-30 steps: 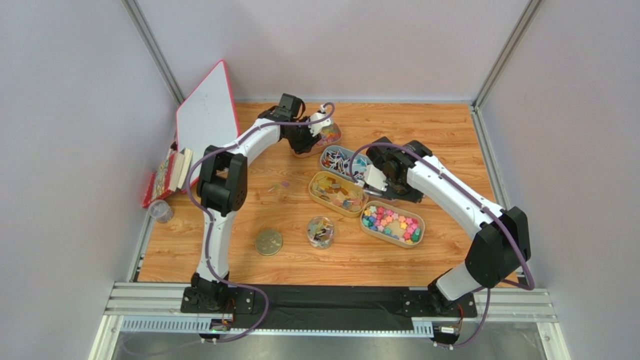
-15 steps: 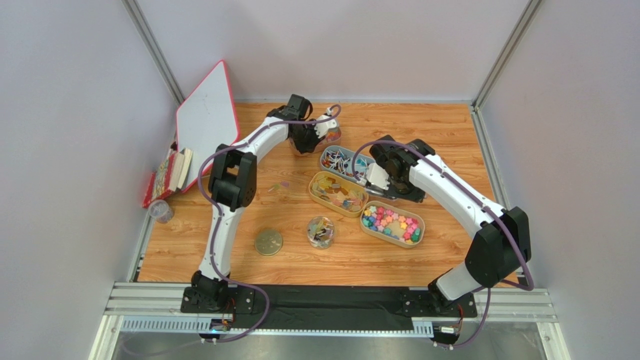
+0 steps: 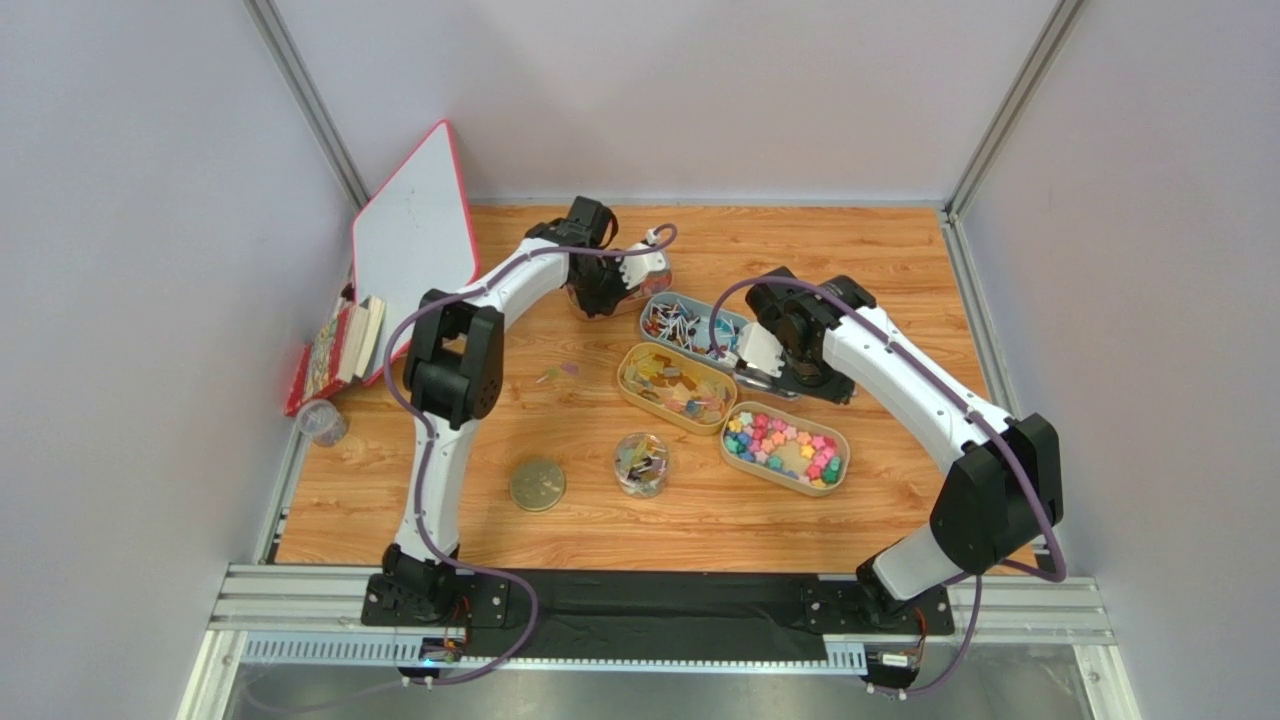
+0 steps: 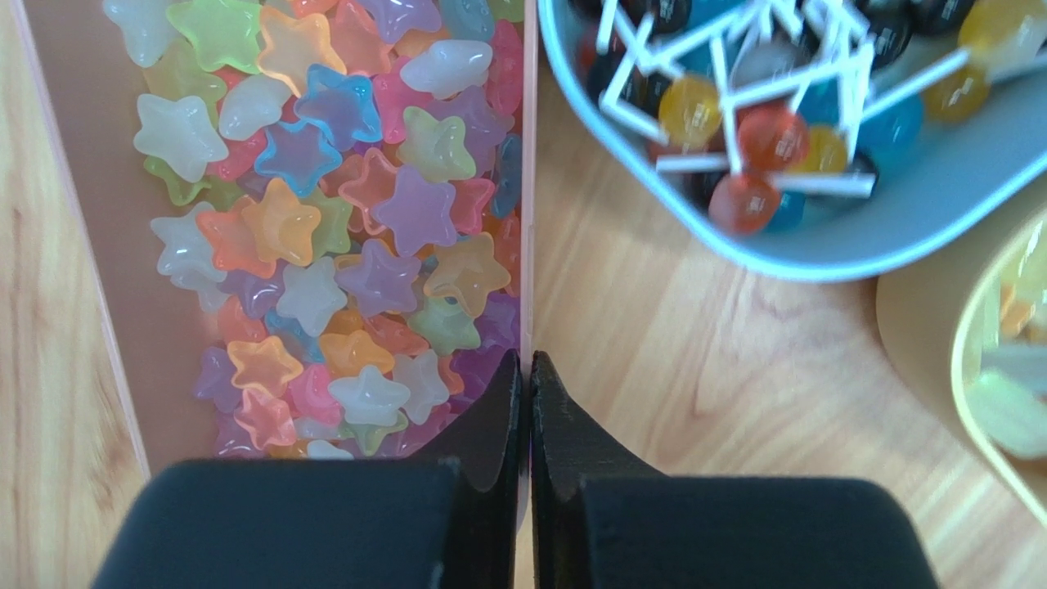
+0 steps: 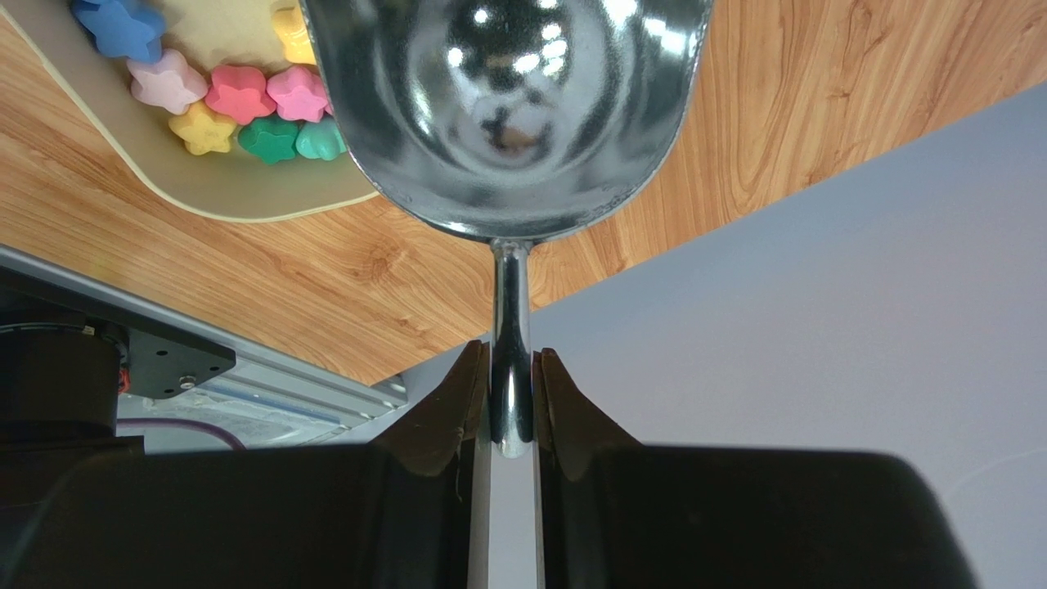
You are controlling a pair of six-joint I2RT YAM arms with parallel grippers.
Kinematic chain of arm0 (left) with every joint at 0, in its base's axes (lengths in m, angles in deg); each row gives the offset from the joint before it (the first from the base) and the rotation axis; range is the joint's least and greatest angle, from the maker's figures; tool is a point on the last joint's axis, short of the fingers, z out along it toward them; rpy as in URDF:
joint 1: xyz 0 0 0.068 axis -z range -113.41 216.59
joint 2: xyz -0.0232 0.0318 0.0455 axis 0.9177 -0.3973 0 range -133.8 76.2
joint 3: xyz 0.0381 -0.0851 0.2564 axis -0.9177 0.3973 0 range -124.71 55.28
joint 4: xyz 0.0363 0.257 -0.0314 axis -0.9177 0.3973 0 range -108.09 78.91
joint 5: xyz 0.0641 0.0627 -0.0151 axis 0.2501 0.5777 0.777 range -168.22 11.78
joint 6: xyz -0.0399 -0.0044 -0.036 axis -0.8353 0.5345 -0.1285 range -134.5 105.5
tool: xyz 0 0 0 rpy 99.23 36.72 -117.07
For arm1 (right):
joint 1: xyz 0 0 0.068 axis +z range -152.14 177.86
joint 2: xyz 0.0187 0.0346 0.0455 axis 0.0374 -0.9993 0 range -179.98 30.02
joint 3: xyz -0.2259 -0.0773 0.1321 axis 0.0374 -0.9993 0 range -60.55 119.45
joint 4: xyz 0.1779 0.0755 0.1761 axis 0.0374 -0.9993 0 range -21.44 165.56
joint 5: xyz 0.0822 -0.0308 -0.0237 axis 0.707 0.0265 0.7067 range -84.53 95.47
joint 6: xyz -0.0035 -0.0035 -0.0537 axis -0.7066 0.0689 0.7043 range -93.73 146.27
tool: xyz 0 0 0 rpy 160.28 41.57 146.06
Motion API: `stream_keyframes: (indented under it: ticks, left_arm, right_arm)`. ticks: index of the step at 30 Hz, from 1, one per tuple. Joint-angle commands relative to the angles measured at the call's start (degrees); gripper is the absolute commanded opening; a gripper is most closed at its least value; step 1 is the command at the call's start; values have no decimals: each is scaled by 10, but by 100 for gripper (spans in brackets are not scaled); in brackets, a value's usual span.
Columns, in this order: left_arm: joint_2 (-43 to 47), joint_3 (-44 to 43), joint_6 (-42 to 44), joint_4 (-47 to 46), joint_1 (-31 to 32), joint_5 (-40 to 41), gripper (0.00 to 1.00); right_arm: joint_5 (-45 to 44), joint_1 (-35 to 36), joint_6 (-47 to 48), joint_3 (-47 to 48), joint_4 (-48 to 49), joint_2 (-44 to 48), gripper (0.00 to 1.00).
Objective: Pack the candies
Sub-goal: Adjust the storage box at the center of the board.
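Note:
Translucent star candies fill a pink tray whose thin wall is clamped in my left gripper, which is shut on it. In the top view this gripper is at the back of the table and hides most of that tray. My right gripper is shut on the handle of a shiny metal scoop with an empty bowl. It hovers by the tan tray of bright chunky candies. Golden candies lie in the middle tray.
A grey-blue tray of stick sweets sits right of the pink tray. The small clear jar and its lid stand on the near part of the table. A white board and books lean at the left wall.
My left gripper has closed on the pink tray's wall and now hides most of the tray. The right arm with the scoop shifted slightly to the right.

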Motion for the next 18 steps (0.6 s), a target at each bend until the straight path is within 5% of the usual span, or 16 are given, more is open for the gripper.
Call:
stream_keyframes:
  ticks: [1, 8, 18]
  left_arm:
    - [50, 45, 30, 35, -16, 38, 0]
    - [116, 109, 40, 46, -23, 59, 0]
    - [221, 244, 181, 56, -23, 78, 0]
  right_arm:
    - [1, -5, -9, 12, -105, 15, 0]
    - [1, -9, -9, 12, -103, 16, 0]
    - [-3, -13, -7, 19, -100, 14, 0]
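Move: Lying on bare wood about 11 cm back and 5 cm left of the left hand are the loose candies, the spot its pinched pink box is taken towards. The pink box's middle is some 5 cm ahead and 4 cm right of that hand; the blue box stands about 17 cm right and 2 cm back, the yellow box 14 cm right and 13 cm back. From the right hand the loose candies are roughly 46 cm left, 10 cm ahead and 15 cm lower. Dragging the pink box by its near wall, the left hand keeps its fingers shut on the rim and goes about 11 cm diagonally left and back, away from the blue box and towards the loose candies. The first stretch runs mostly left, then it bends more backward, staying low while the wrist rolls some 10 degrees, its left side rising. ##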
